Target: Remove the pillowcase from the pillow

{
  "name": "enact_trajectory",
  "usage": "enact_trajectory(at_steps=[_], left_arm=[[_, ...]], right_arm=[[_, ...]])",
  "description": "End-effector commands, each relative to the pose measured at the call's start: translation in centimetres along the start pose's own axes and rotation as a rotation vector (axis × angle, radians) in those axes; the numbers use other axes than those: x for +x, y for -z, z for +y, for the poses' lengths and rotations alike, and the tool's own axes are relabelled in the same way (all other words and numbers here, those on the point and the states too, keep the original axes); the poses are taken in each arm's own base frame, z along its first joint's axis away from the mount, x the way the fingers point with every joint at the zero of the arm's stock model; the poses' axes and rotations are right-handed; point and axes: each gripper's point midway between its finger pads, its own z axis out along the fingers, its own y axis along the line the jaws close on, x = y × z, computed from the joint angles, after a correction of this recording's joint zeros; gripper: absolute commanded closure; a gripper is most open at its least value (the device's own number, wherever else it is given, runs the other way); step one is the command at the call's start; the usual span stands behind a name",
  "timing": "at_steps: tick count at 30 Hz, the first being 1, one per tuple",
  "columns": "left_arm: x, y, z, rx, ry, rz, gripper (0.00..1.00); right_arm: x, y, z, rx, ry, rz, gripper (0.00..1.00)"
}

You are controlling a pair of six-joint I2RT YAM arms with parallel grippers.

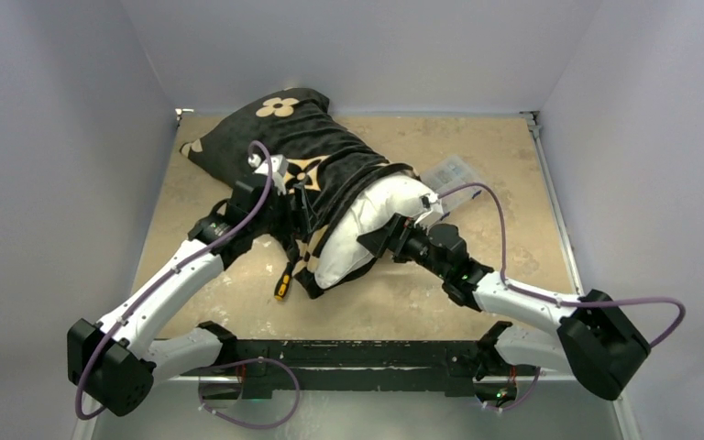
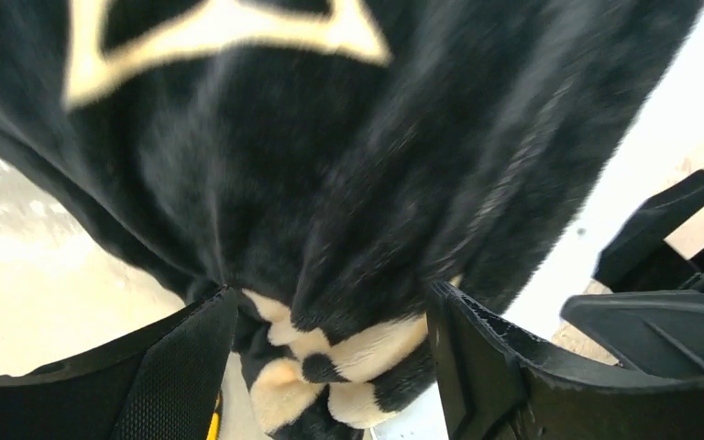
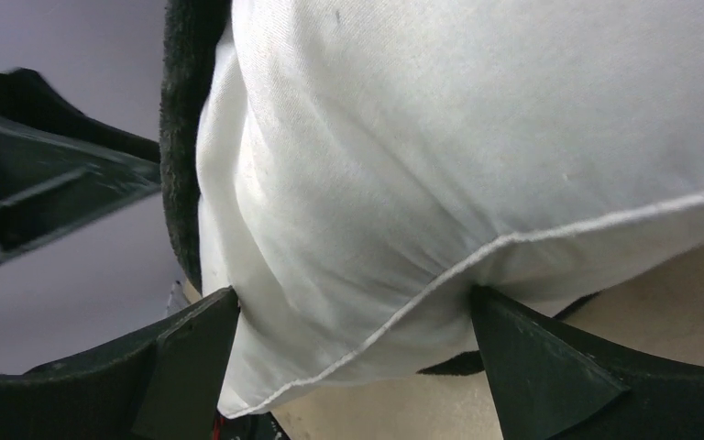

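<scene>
The black plush pillowcase (image 1: 302, 147) with tan flower and star motifs lies diagonally on the table, from the far left corner towards the middle. The white pillow (image 1: 376, 215) sticks out of its near open end. My left gripper (image 1: 298, 209) is over the cover's near left side. In the left wrist view it (image 2: 330, 302) is open, with a bunched fold of pillowcase (image 2: 348, 183) between the wide-apart fingers. My right gripper (image 1: 378, 236) is at the pillow's exposed end. It (image 3: 356, 293) is open and straddles a seamed corner of the pillow (image 3: 477, 137).
A small tool with a yellow and black handle (image 1: 281, 284) lies on the tan table (image 1: 513, 238) beside the cover's near edge. A clear plastic item (image 1: 449, 172) sits behind the pillow to the right. White walls close in the table on three sides.
</scene>
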Motion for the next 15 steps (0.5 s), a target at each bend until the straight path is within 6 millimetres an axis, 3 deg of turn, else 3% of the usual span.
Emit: enact_trajectory(at_steps=[1,4,5,8,9,10,15], left_arm=[[1.0,-0.9,-0.7,0.065,0.105,-0.025,0.26],[1.9,-1.5,-0.7,0.084,0.123,-0.004,0.26],[2.2,-1.5,-0.7,0.085,0.125,0.002,0.26],[2.9,-1.3,-0.2,0.078,0.129,0.007,0.27],[3.0,-1.0,-0.1,0.076,0.13,0.001,0.27],[3.0,-0.7,0.0,0.075,0.129,-0.009,0.27],[2.2,0.9,-0.3,0.115,0.076,-0.067,0.27]], right_arm=[[0.0,-0.6,4.3,-0.232,0.023,0.014,0.01],[0.4,-2.2,4.3,-0.245,0.037,0.038,0.04],[0.6,-2.7,4.2,-0.245,0.043,0.044,0.12],[1.3,-3.6,3.7,-0.244,0.039,0.066,0.65],[1.4,-3.7,3.6,-0.247,0.04,0.07,0.93],[1.4,-3.8,3.5,-0.242,0.04,0.068,1.0],[-0.1,-3.3,4.5,-0.248,0.055,0.021,1.0]])
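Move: For the right hand, the seam edge of the exposed white pillow lies about 4 cm left, 1 cm ahead and 2 cm below the open fingers; the pillowcase hem is roughly 5 cm left and 4 cm ahead, and the parts box some 17 cm right, 11 cm ahead and 13 cm down. For the left hand, the case's near cream-patched fold is about 5 cm back, straight in line and 7 cm below; the screwdriver lies 10 cm back, 4 cm left, 17 cm below. The right hand pushes on about 4 cm to its left and sinks some 2 cm, turning roughly 10 degrees counter-clockwise, then shuts its wide-open fingers almost fully and pinches the seamed edge of the white pillow between their tips. Meanwhile the left hand sinks about 4 cm and draws back a couple of centimetres towards the cream-patched fold of the pillowcase, beside the pillow's exposed side, its fingers staying open with no grip yet. ##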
